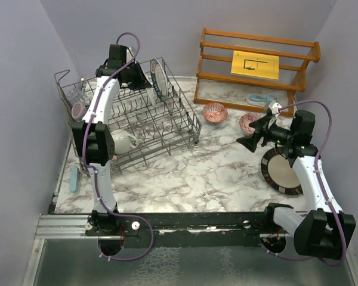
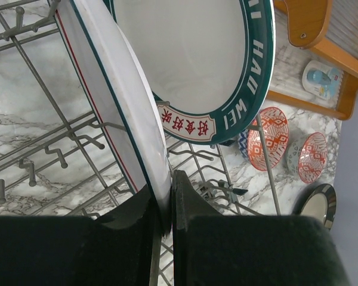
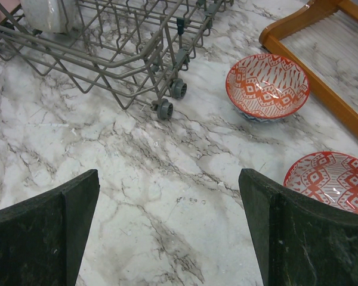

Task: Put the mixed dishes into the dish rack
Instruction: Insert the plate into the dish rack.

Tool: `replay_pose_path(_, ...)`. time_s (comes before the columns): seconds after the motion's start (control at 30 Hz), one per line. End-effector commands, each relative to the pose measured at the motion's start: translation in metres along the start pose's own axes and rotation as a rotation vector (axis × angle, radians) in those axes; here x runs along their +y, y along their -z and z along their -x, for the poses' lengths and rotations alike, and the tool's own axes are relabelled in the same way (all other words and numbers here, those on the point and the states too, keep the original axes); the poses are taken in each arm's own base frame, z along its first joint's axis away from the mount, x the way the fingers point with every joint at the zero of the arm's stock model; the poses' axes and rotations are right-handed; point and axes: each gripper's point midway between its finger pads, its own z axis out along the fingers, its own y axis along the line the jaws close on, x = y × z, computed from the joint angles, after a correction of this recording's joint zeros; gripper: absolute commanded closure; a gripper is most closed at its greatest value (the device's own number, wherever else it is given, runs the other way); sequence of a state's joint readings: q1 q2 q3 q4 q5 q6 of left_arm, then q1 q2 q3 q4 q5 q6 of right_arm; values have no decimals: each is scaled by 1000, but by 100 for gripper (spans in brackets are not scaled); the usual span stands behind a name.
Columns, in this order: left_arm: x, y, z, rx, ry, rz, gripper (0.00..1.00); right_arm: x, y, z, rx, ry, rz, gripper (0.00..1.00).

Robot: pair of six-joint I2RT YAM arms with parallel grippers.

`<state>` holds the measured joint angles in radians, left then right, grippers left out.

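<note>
My left gripper point(image 2: 169, 179) point(image 1: 142, 76) is shut on the rim of a white plate point(image 2: 125, 107) edged with thin teal and red lines, held upright over the dish rack's point(image 1: 167, 128) far end. Just behind that plate is the lettered teal-rimmed plate point(image 2: 227, 113) point(image 1: 161, 80). A white mug point(image 1: 124, 142), a mauve mug point(image 1: 79, 110) and a clear glass point(image 1: 77, 94) sit in the rack. My right gripper point(image 3: 168, 176) point(image 1: 250, 140) hangs open over bare marble. Near it are two red-patterned bowls point(image 3: 267, 86) point(image 3: 331, 179) and a dark-rimmed beige plate point(image 1: 281, 171).
An orange-brown wooden shelf point(image 1: 256, 65) with a yellow card stands at the back right, a small pale-blue item point(image 1: 259, 99) at its foot. A flat light-blue piece point(image 1: 75, 177) lies by the table's left edge. The rack's little wheels point(image 3: 170, 98) rest on the marble.
</note>
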<state>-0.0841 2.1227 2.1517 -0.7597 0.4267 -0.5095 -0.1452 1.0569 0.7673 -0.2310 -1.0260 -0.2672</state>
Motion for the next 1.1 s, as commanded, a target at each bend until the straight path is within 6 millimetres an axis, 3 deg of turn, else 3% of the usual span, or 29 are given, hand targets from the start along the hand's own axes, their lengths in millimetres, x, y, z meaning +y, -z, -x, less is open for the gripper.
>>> replay_pose_path(0.0,-4,-1,15,-46,-26,-35,86,-2,1,3,-5,30,-11,0)
replay_pose_path(0.13,-5,-1,17,-54,-28,-36,73,-2,1,4,-7,34,-10,0)
replay_pose_path(0.4,-16,12,24,-86,-43,-61,59,-1,2,4,-7,33,-9,0)
replay_pose_path(0.73,-47,51,39,-205,-97,-139,55,2,2,6,-12,39,9,0)
replay_pose_path(0.93,-69,81,34,-297,-128,-235,55,6,2,6,-16,40,27,0)
replay_pose_path(1.07,-82,111,28,-401,-158,-303,54,8,2,6,-19,41,40,0)
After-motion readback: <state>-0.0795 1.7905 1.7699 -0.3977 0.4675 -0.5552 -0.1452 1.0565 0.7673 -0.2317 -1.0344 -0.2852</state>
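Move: The plate pinched in my left hand is already down in the rack; its middle is about 3 cm ahead of my grip and roughly 6 cm below it. The other green-rimmed plate stands some 5 cm ahead of my grip, 4 cm to its right and 5 cm lower, while the white mug is about 20 cm back, 8 cm left and 13 cm below. From my idle right hand, the held plate lies around 25 cm ahead, 35 cm left and 4 cm lower. I let go of the plate's rim: my left fingers open to a bit under half while the hand eases about 1 cm forward. Then I lift away from the plate, rising some 7 to 8 cm and drawing back about 4 cm, ever faster, as the wrist tips the fingertips up about 15 degrees. ##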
